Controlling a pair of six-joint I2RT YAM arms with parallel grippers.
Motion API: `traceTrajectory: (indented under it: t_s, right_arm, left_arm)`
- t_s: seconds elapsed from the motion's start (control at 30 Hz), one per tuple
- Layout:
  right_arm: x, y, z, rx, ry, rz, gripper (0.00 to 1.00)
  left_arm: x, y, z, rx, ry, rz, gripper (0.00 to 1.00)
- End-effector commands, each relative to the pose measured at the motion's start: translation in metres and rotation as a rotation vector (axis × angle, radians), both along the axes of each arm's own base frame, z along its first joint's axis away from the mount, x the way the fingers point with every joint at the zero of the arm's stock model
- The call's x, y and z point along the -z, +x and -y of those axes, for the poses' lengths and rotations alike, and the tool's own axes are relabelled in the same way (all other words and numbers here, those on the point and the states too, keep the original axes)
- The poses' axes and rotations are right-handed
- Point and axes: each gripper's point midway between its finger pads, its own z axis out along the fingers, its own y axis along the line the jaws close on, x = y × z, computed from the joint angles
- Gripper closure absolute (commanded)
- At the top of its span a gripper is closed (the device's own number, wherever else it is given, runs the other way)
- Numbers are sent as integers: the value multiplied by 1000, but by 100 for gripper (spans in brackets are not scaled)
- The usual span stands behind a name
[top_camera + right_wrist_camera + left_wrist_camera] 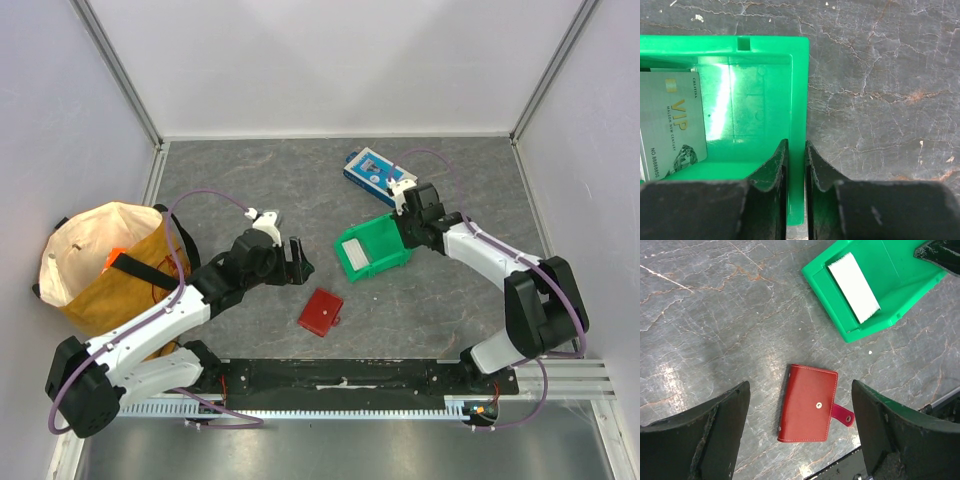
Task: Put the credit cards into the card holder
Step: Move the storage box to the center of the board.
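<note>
The red card holder (321,313) lies closed on the grey table, its snap strap undone, and in the left wrist view the card holder (808,403) sits below and between my fingers. My left gripper (297,262) hovers above it, open and holding nothing (800,387). A stack of credit cards (355,255) lies inside a green bin (390,255), showing white edges (854,286). The top card (672,125) is pale with "VIP" printed on it. My right gripper (405,215) is shut on the bin's side wall (799,90), one finger inside and one outside (796,145).
A blue-and-white box (378,170) lies behind the bin near the back wall. A tan cloth bag (100,265) with something orange inside stands at the left, beside the left arm. White walls enclose the table on three sides.
</note>
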Motion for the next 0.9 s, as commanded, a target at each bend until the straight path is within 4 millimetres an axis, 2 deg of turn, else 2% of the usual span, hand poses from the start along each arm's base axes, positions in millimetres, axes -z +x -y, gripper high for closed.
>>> traceTrajectory:
  t_s: [0.0, 0.17, 0.33, 0.47, 0.7, 0.87]
  right_arm:
    - [-2, 2, 1, -112, 55, -27, 86]
    - [3, 6, -1, -176, 127, -79, 82]
    - [21, 0, -1, -206, 135, -166, 78]
    - [27, 0, 2, -195, 118, -199, 68]
    - [9, 8, 6, -159, 108, -150, 50]
    - [-10, 16, 9, -152, 100, -91, 43]
  left_arm:
    - [-23, 8, 13, 57, -41, 65, 12]
    - [-22, 6, 16, 70, -60, 62, 12]
    - [-20, 5, 19, 79, -67, 58, 12]
    - [-18, 6, 20, 82, -66, 55, 12]
    - [-19, 7, 21, 82, -67, 56, 12]
    - [-17, 7, 20, 79, -68, 55, 12]
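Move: My right hand already pinches the right wall of the green storage box, whose middle lies about 7 cm left, 3 cm back and 4 cm below. The credit cards inside are some 11 cm left and 5 cm back, the red card holder about 20 cm left and 19 cm back, and the blue-white box 13 cm ahead and 5 cm left, all lower. From my left hand, the storage box is roughly 18 cm right, 7 cm ahead and 12 cm down. Keeping my pinch on the storage box's right wall, I ease my right hand about 1 cm right. Then I let go: the fingers spread to either side of the wall while the hand sinks about 3 cm overall, the wrist tipping and turning some 10 degrees counter-clockwise. My open left hand drifts 1.5 cm right. ##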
